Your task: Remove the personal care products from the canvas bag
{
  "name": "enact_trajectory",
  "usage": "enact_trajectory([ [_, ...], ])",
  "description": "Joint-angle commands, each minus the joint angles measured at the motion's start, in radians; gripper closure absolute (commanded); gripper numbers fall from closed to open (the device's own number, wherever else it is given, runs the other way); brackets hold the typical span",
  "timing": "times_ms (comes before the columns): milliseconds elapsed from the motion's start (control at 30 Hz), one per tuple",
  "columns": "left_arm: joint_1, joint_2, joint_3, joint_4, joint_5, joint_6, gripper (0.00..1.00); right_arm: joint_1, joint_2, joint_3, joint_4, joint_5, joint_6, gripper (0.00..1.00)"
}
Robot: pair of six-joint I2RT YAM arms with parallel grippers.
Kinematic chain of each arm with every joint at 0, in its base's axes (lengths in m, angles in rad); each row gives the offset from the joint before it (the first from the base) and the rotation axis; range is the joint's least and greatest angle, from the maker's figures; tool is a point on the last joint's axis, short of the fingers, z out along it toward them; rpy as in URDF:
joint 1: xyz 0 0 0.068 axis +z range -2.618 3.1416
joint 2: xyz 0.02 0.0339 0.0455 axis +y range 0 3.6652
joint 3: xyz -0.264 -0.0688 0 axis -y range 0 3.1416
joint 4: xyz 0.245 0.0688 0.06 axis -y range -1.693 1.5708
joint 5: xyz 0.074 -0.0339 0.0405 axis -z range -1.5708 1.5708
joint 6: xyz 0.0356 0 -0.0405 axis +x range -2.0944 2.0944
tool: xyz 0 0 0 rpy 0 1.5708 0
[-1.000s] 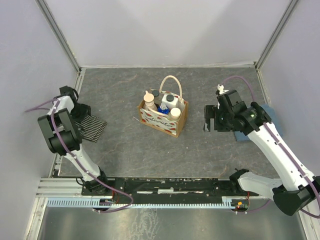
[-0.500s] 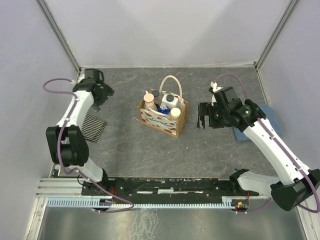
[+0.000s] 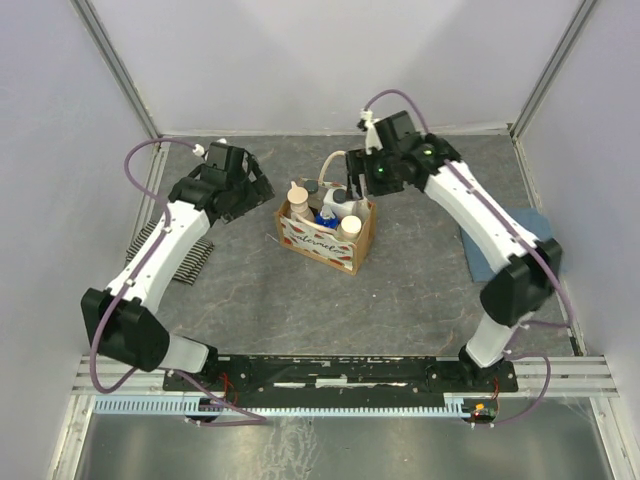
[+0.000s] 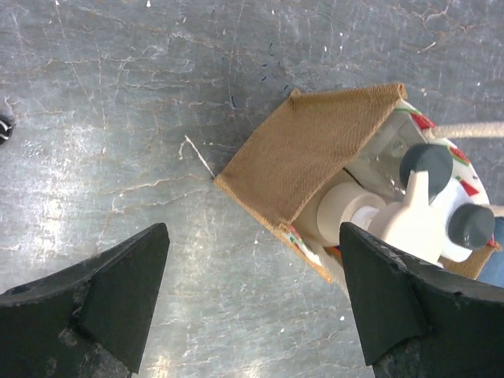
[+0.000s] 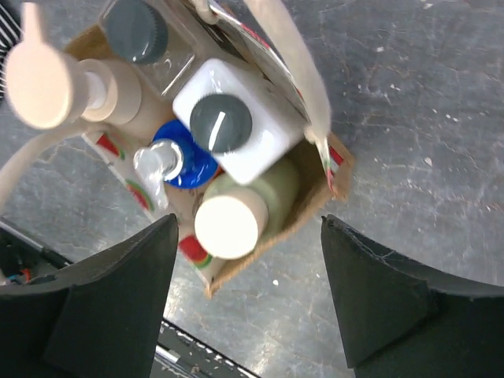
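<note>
The canvas bag (image 3: 318, 243) stands upright mid-table with its cream handles up. Inside it are a tan pump bottle (image 3: 299, 200), a white bottle with a black cap (image 3: 341, 203), a blue bottle (image 3: 326, 218) with a clear cap and a pale yellow-green bottle with a cream cap (image 3: 349, 227). My right gripper (image 3: 350, 172) hovers open above the bag's far side. In the right wrist view the cream cap (image 5: 227, 227) lies between the spread fingers of that gripper (image 5: 248, 268), untouched. My left gripper (image 3: 260, 190) is open beside the bag's left wall (image 4: 315, 150), holding nothing.
A black-and-white striped cloth (image 3: 185, 262) lies by the left wall. A folded blue cloth (image 3: 500, 245) lies at the right, partly under the right arm. Grey walls close in the table on three sides, and a metal rail (image 3: 330, 370) runs along the front.
Both arms have swung inward to the bag. The left came from over the striped cloth by the left wall. The right came from near the blue cloth to above the bag.
</note>
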Motion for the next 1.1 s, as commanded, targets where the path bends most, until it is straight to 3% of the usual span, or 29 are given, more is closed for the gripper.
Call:
enact_trajectory([
  [0, -0.015, -0.079, -0.018, -0.023, 0.036, 0.057, 0.05, 0.045, 0.125, 0.113, -0.046, -0.003, -0.088, 0.2],
  [233, -0.087, -0.078, 0.024, -0.002, 0.158, 0.051, 0.11, 0.124, 0.185, 0.058, -0.035, 0.11, -0.103, 0.21],
  [400, -0.208, -0.017, 0.067, 0.025, 0.132, 0.018, 0.11, 0.139, 0.161, 0.001, -0.035, 0.194, -0.089, 0.2],
  [567, -0.255, 0.039, 0.075, 0.045, 0.1, -0.015, 0.1, 0.14, 0.099, -0.067, -0.02, 0.218, -0.079, 0.19],
  [633, -0.262, 0.057, 0.072, 0.05, 0.11, -0.024, 0.29, 0.14, 0.092, -0.077, -0.025, 0.226, -0.08, 0.19],
  [767, -0.281, 0.058, 0.077, 0.019, 0.117, -0.038, 0.88, 0.141, 0.093, -0.087, -0.028, 0.227, -0.077, 0.19],
  [800, -0.282, 0.051, 0.077, 0.005, 0.11, -0.043, 0.96, 0.141, 0.092, -0.088, -0.026, 0.224, -0.077, 0.19],
  [1067, -0.28, -0.07, 0.07, -0.106, 0.059, -0.069, 0.97, 0.184, 0.109, -0.072, -0.043, 0.212, -0.098, 0.19],
])
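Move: The left hand goes for the bag's near handle, about 5 cm back, 11 cm to its right and 2 cm lower; the pump bottle stands about 1 cm back and 9 cm right of that hand. The cream-lidded bottle's middle lies some 4 cm back, 2 cm left and 14 cm below the right hand. From that bottle, the white bottle is 5 cm farther out and 2 cm left, the blue bottle 1 cm farther out and 5 cm left. The left hand sweeps about 11 cm right and some 5 cm back to the bag's near side, turning nearly 20 degrees clockwise, then shuts its open fingers on the near handle, pinches it and eases back a little with it. Meanwhile the right hand drops about 9 cm towards the cream-lidded bottle, drifting slightly back and left and rolling its left side down some 15 degrees, then holds with its fingers still wide open on either side of the lid. ##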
